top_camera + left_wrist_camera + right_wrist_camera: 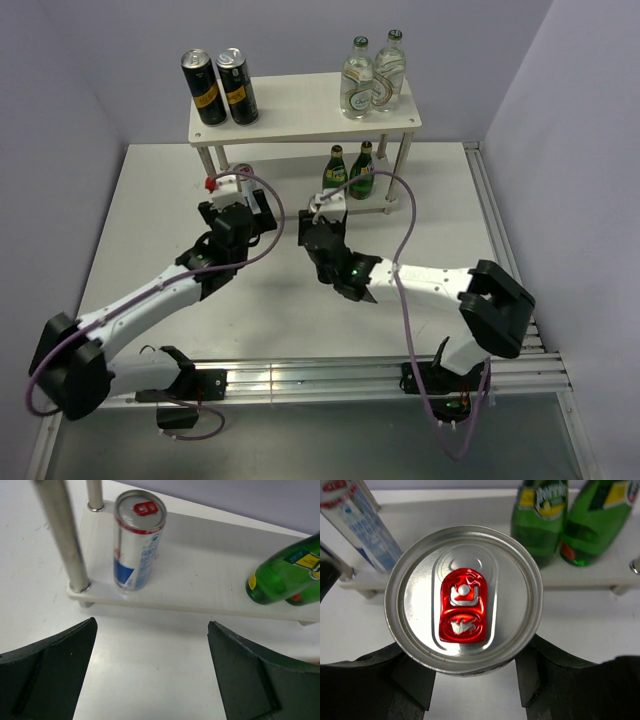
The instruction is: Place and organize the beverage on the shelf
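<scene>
The off-white two-tier shelf (300, 110) stands at the back. Two clear bottles (372, 75) stand on its top board at the right. Two green bottles (349, 171) stand on the lower board at the right. One silver can with a red tab (136, 540) stands upright at the lower board's left end, beside a leg. My left gripper (152, 622) is open and empty, just in front of that board (200, 565). My right gripper (472, 677) is shut on the second silver can (463, 599), upright in front of the lower board, left of the green bottles (542, 515).
Two black cans (220, 87) stand on the top board's left end. The shelf's metal legs (62, 535) rise at the corners. Both arms lie side by side before the shelf: left gripper (235, 205), right gripper (318, 215). A rail (505, 240) runs along the table's right edge.
</scene>
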Controlling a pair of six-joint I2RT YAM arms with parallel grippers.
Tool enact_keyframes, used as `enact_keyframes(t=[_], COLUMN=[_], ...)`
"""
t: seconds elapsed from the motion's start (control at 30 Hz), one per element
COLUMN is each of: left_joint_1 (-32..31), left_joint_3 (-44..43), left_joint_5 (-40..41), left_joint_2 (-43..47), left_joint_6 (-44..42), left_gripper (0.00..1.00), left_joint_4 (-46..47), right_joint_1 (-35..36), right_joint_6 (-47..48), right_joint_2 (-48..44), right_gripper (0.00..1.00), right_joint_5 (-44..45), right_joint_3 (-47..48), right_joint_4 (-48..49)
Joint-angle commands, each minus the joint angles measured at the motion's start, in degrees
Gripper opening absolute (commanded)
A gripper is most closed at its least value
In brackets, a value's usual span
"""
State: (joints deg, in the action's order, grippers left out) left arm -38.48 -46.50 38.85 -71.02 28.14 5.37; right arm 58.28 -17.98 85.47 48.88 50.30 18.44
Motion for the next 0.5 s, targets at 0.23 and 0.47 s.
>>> enact_keyframes(t=[0.23, 0.47], left_joint_1=[-2.91, -3.36], left_joint_3=[-1.49, 1.41], left_joint_5=[8.79, 9.49], left_joint_2=[23.73, 30.76], left_joint_6=[7.80, 9.30], left_gripper=[0.99, 0.99], left_joint_4=[-26.63, -25.15], right_joint_1=[-4.84, -5.55], right_joint_6=[5.58, 6.90], right_joint_2=[19.10, 29.21], right_gripper=[0.00, 0.00], right_joint_5=[-8.01, -8.46], right_joint_3=[24.56, 36.08], right_joint_4=[2.84, 1.34])
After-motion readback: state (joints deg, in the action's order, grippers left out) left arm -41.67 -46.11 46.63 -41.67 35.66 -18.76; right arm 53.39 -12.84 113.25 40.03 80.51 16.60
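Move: The right gripper holds a silver can. The free spot on the lower board, beside the can already placed, lies about 13 cm ahead of it, 12 cm left and 5 cm lower. That placed can is some 6 cm left of the spot; the nearer green bottle is 13 cm ahead of the right hand and 3 cm to its right. From the left hand the spot is 13 cm ahead, 4 cm right and 6 cm lower, and the placed can 2 cm left. Carry the gripped can with the right hand forward and left in equal measure, some 10 cm each way, in towards the placed can, easing down about 2 cm over the second half and keeping the grip closed. Meanwhile clear the empty, open left gripper out of its way: back about 9 cm, and left and up about 7 cm each. ##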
